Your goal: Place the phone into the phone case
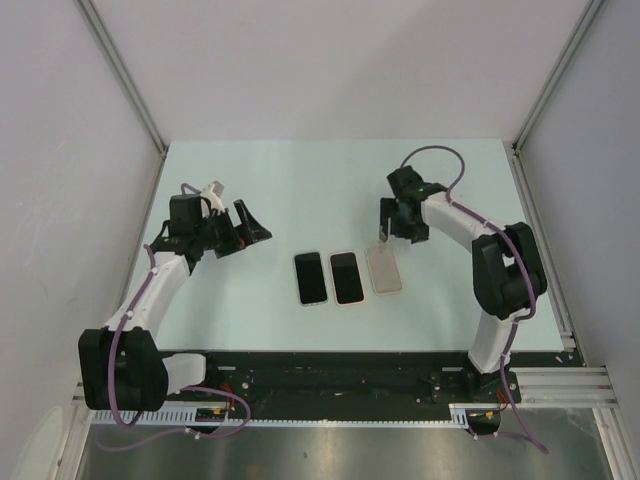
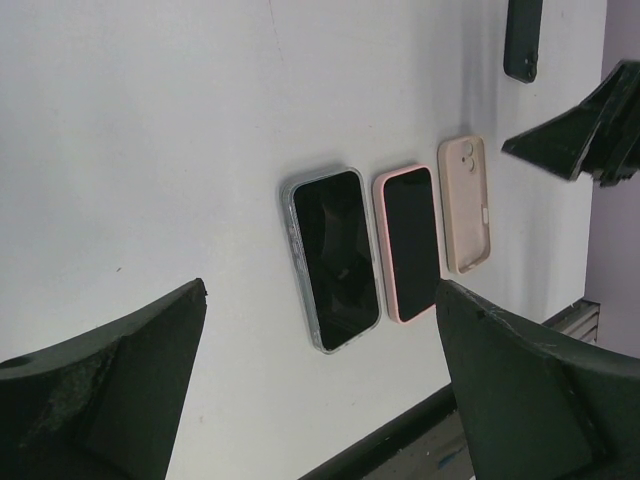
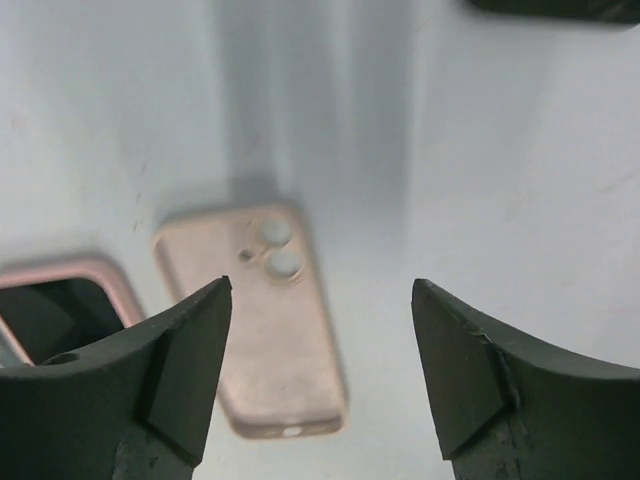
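Note:
Three flat things lie in a row on the pale table (image 1: pixel 300 190). A black-screened phone (image 1: pixel 311 277) with a clear rim is on the left. Another phone (image 1: pixel 346 277) with a pink rim is in the middle. A beige phone case (image 1: pixel 384 269) with two camera holes lies on the right. My right gripper (image 1: pixel 384 234) hovers open over the case's (image 3: pixel 270 330) far end, nothing between its fingers (image 3: pixel 322 288). My left gripper (image 1: pixel 245 228) is wide open and empty, well left of the row; it (image 2: pixel 320 300) looks across at the clear-rimmed phone (image 2: pixel 334 258), the pink-rimmed phone (image 2: pixel 410 242) and the case (image 2: pixel 465 205).
White walls close in the table on the left, back and right. A black rail (image 1: pixel 330 365) runs along the near edge just below the row. The pink-rimmed phone's corner (image 3: pixel 60 300) shows left of the case in the right wrist view.

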Available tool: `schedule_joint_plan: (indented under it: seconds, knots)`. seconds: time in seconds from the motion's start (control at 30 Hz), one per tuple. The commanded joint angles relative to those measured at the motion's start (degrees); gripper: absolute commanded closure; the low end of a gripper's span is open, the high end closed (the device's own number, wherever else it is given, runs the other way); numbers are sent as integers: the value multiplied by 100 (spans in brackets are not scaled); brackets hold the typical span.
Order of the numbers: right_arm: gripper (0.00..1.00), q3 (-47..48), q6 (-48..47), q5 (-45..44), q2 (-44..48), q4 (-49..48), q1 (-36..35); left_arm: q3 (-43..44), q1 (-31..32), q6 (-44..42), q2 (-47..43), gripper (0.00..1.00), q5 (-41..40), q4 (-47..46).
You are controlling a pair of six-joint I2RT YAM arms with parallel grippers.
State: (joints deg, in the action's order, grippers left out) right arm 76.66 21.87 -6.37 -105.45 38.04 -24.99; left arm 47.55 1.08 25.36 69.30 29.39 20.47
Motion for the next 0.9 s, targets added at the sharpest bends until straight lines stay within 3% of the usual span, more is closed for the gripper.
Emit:
schedule_joint_plan:
  seconds: [0.0,0.03,0.17,0.5,0.87]
  knots:
    - [21,603,-586,-294,-133,-324,617,-70,-3,-120,-197,1,173,-183]
    - [13,857,-657,-347,-256,-341,801,-79,-11,-93,-197,0,199,-192]
    - [1,1639,-947,-356,-1001,-333,1128,-88,-3,-49,-145,1,340,-254]
    - [1,3863,-1229,-480,-2514,361,1611,-123,-3,-32,-259,1,471,-289]
    - [2,4111,-1202,197,-2999,213,1893,-150,-12,-32,-294,1,489,-307]
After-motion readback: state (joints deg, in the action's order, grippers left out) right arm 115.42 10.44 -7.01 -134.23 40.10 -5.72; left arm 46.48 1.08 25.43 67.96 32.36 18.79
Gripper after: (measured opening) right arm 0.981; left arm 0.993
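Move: Ahead and to the right of the right hand lies the black phone, about 16 cm out, 9 cm to the right and some 4 cm below it. The phone case, already laid down, is roughly 9 cm back and 5 cm to the left of this hand; the pink-rimmed phone lies beyond the case, about 12 cm back and 15 cm left. From the left hand, the black phone is some 19 cm ahead, 47 cm right and 12 cm lower. Leaving the case behind, the right hand sweeps about 19 cm forward and 12 cm right towards the black phone, rising a little at first, then sinking some 4 cm and slowing over the phone's far half. The fingers spread from three-quarters to fully open as the wrist tips about 10 degrees to point farther forward and turns slightly clockwise. ##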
